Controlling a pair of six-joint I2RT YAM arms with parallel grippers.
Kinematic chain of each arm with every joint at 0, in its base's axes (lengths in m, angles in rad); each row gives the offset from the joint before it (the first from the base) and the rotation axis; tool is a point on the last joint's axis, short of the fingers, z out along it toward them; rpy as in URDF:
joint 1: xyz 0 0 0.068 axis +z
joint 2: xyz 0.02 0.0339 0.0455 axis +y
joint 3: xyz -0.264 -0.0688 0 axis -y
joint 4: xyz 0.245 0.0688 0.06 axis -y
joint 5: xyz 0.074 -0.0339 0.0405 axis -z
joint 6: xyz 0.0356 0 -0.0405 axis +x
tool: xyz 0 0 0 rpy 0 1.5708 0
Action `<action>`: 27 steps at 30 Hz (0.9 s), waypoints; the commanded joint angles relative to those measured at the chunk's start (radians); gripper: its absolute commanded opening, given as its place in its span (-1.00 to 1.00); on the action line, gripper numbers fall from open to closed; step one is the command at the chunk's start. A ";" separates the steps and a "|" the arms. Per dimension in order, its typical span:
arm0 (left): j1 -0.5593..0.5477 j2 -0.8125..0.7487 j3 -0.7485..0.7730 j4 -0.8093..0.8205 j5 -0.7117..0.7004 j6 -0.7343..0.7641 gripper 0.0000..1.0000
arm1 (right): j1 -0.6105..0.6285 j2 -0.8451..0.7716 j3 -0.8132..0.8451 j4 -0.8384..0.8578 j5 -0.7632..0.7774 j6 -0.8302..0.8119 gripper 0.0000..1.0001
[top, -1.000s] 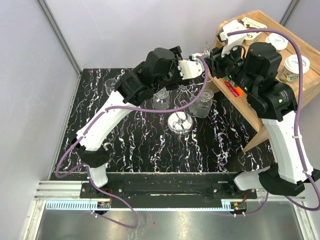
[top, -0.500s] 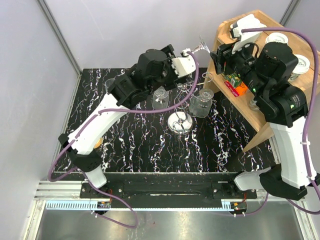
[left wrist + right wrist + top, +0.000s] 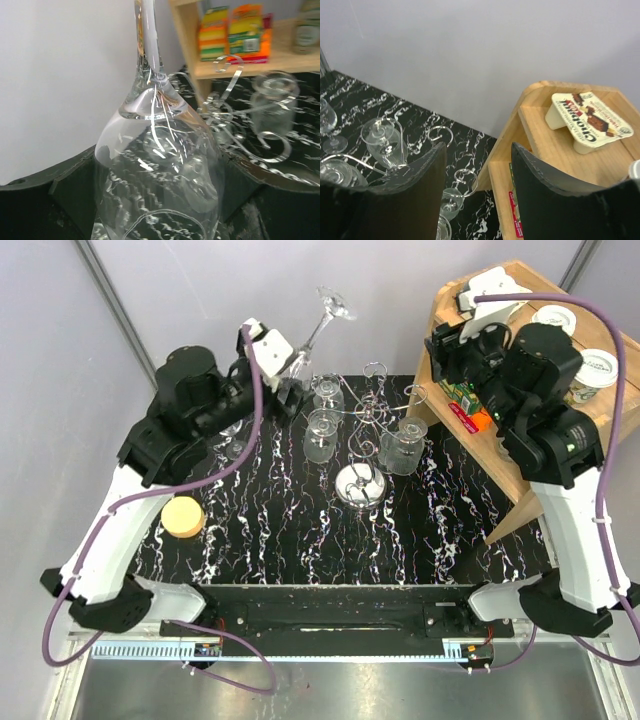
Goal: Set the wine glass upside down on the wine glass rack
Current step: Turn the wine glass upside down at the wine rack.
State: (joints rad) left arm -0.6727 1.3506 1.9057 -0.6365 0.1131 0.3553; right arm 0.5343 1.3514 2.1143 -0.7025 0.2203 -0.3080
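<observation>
My left gripper [image 3: 288, 375] is shut on the bowl of a clear wine glass [image 3: 322, 316] held above the table's back left. Its stem and foot tilt up to the right. In the left wrist view the bowl [image 3: 160, 165] fills the space between the dark jaws, stem upward. The wine glass rack [image 3: 372, 416], chrome with a round mirror base and curled arms, stands mid-table to the right of the held glass. Its curls [image 3: 234, 85] show beyond the bowl. My right gripper [image 3: 443, 348] hangs open and empty over the shelf's edge, the rack's rings [image 3: 439, 135] below its left finger.
Three glasses [image 3: 322, 436] hang upside down on the rack. Another glass [image 3: 234, 443] stands under my left arm. A yellow disc [image 3: 183, 517] lies at the left. The wooden shelf [image 3: 520, 430] at the right carries cups, a snack tub [image 3: 587, 122] and coloured packs.
My right gripper opened and let go of the glass, then drew back over the shelf. The left arm swung left and up with the wine glass.
</observation>
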 commanded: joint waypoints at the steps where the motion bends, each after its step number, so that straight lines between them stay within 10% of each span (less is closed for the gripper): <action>1: 0.018 -0.099 -0.121 0.126 0.359 -0.108 -1.00 | 0.003 0.021 -0.060 0.047 0.017 -0.017 0.19; 14: 0.019 -0.245 -0.563 0.285 0.767 -0.145 -1.00 | -0.054 0.071 -0.057 0.051 0.019 -0.023 0.21; 27: -0.005 -0.257 -0.813 0.526 0.859 -0.145 -1.00 | -0.106 0.094 -0.100 0.049 -0.009 -0.019 0.21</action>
State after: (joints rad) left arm -0.6682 1.1374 1.1458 -0.3355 0.9043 0.2161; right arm 0.4423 1.4395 2.0201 -0.6991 0.2188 -0.3248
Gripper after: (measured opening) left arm 0.820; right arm 0.604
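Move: My left hand already holds the wine glass by its bowl. The top of the wine glass rack lies about 14 cm to my left hand's right, 2 cm ahead and 11 cm below. One hung glass is 4 cm ahead, 4 cm right and 30 cm down; another is 3 cm ahead, 21 cm right and 28 cm down. From my empty right hand the rack top is level ahead, 12 cm left and 18 cm lower. Keeping my grip on the bowl, I swing my left hand back and then mostly down, roughly 13 cm back, 18 cm down and 6 cm right, to the near-left side of the rack. I turn it some 40 degrees clockwise so the fingers point right, the stem towards the rack. My right hand, empty and open, eases about 6 cm forward and down. ##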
